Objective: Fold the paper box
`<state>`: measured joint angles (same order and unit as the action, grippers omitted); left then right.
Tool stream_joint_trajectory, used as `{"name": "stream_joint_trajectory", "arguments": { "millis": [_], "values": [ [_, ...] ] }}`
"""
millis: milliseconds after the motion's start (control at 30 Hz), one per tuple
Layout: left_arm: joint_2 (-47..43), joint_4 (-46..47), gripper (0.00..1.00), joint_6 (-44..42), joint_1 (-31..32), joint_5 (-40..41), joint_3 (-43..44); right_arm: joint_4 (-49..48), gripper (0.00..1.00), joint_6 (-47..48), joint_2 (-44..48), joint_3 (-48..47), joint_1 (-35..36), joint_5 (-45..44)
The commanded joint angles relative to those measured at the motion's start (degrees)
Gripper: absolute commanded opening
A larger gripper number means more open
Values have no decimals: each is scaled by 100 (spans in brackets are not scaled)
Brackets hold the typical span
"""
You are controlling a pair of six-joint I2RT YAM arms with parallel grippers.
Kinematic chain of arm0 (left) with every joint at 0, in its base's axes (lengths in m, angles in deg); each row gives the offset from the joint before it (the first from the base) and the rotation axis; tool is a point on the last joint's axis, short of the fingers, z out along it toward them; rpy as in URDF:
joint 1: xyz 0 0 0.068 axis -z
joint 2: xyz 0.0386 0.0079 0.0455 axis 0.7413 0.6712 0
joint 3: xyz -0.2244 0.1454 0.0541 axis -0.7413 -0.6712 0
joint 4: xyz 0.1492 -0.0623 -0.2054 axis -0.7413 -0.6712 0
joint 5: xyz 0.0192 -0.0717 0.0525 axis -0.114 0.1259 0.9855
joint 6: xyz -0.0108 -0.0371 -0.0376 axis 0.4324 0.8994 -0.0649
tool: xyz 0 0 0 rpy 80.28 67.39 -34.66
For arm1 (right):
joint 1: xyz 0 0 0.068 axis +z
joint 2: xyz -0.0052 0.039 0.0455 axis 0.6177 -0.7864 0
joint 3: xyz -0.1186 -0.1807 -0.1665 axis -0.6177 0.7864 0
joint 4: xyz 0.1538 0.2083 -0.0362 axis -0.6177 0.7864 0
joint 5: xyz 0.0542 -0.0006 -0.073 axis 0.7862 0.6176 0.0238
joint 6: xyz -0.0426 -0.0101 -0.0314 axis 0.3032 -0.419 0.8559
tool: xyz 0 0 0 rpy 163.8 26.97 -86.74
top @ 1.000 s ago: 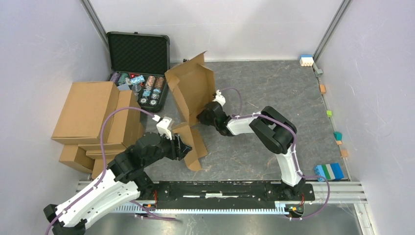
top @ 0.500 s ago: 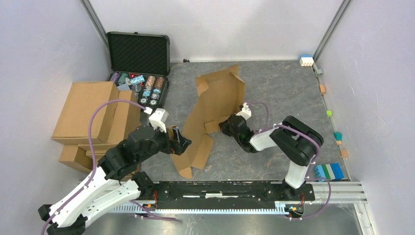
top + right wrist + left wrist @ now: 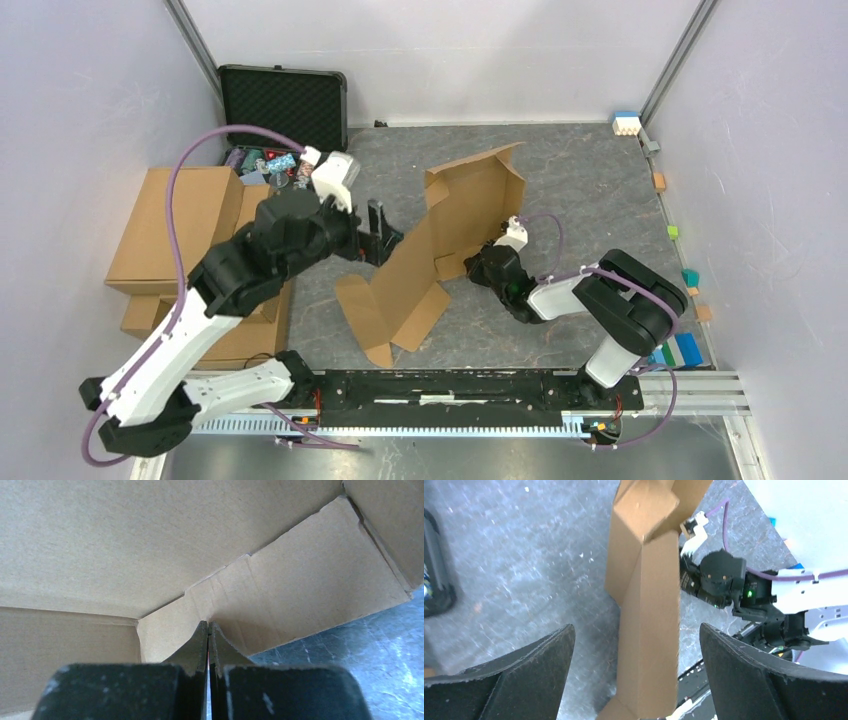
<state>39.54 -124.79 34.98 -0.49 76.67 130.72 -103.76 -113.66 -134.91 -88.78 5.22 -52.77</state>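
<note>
The paper box (image 3: 440, 235) is a brown cardboard sheet with creased flaps. It stands half upright in the middle of the table, its lower flaps resting on the surface. My left gripper (image 3: 382, 234) hangs open just left of it, touching nothing. In the left wrist view the upright panel (image 3: 649, 610) shows between the wide-apart fingers (image 3: 539, 670) of the left gripper (image 3: 636, 630). My right gripper (image 3: 470, 266) is shut, low at the sheet's right side. In the right wrist view the right gripper's (image 3: 208, 625) closed tips press against the cardboard's inner face (image 3: 150, 540).
An open black case (image 3: 285, 100) with poker chips (image 3: 300, 175) stands at the back left. A pile of brown cartons (image 3: 185, 235) lies along the left side, under my left arm. Coloured blocks (image 3: 672, 350) line the right edge.
My left gripper opened, let go of the lower flap and rose almost straight up. My right gripper, still shut, moved right and nearer, and the sheet shifted right with it.
</note>
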Motion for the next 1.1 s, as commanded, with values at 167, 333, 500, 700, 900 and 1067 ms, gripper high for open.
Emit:
{"name": "stream_joint_trajectory", "arguments": {
  "millis": [167,333,500,700,900,1067],
  "values": [
    [1629,-189,100,-1493,-245,-599,2075,294,0,657,316,583,-126,316],
    [2142,593,100,-2103,-277,-1374,2249,232,0,765,310,558,-173,567],
    [2998,625,99,-2498,-288,-1687,2890,223,0,818,243,475,-194,754],
    [3347,1259,93,-2064,-560,-2681,3179,224,0,836,151,406,-209,883],
    [3798,1721,82,-1073,-1355,-3916,3472,231,0,905,159,362,-209,908],
    [4389,1349,62,-690,-1630,-3849,4047,233,0,915,112,316,-213,931]
  ]
}}
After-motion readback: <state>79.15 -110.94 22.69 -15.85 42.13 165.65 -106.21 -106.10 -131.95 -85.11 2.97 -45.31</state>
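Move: The standing box wall's upper flap lies about 18 cm ahead of the left hand, 17 cm to its right and some 6 cm below. The low side panel is almost under that hand, 2 cm ahead, 3 cm right and 24 cm down. The right hand's shut fingertips are at the short bottom flap inside the box, whose middle is about 2 cm ahead, 3 cm right and 1 cm lower. Forward and to the right, climbing about 8 cm, the left hand swings high towards the box's upper flap: first forward and up, then mostly right, then forward again, some 15 cm out altogether. It turns about 20 degrees clockwise while its wide-open fingers begin to close on nothing. The right hand, still shut against the short bottom flap, eases back and right about a centimetre, turning slightly counter-clockwise, then stays. ##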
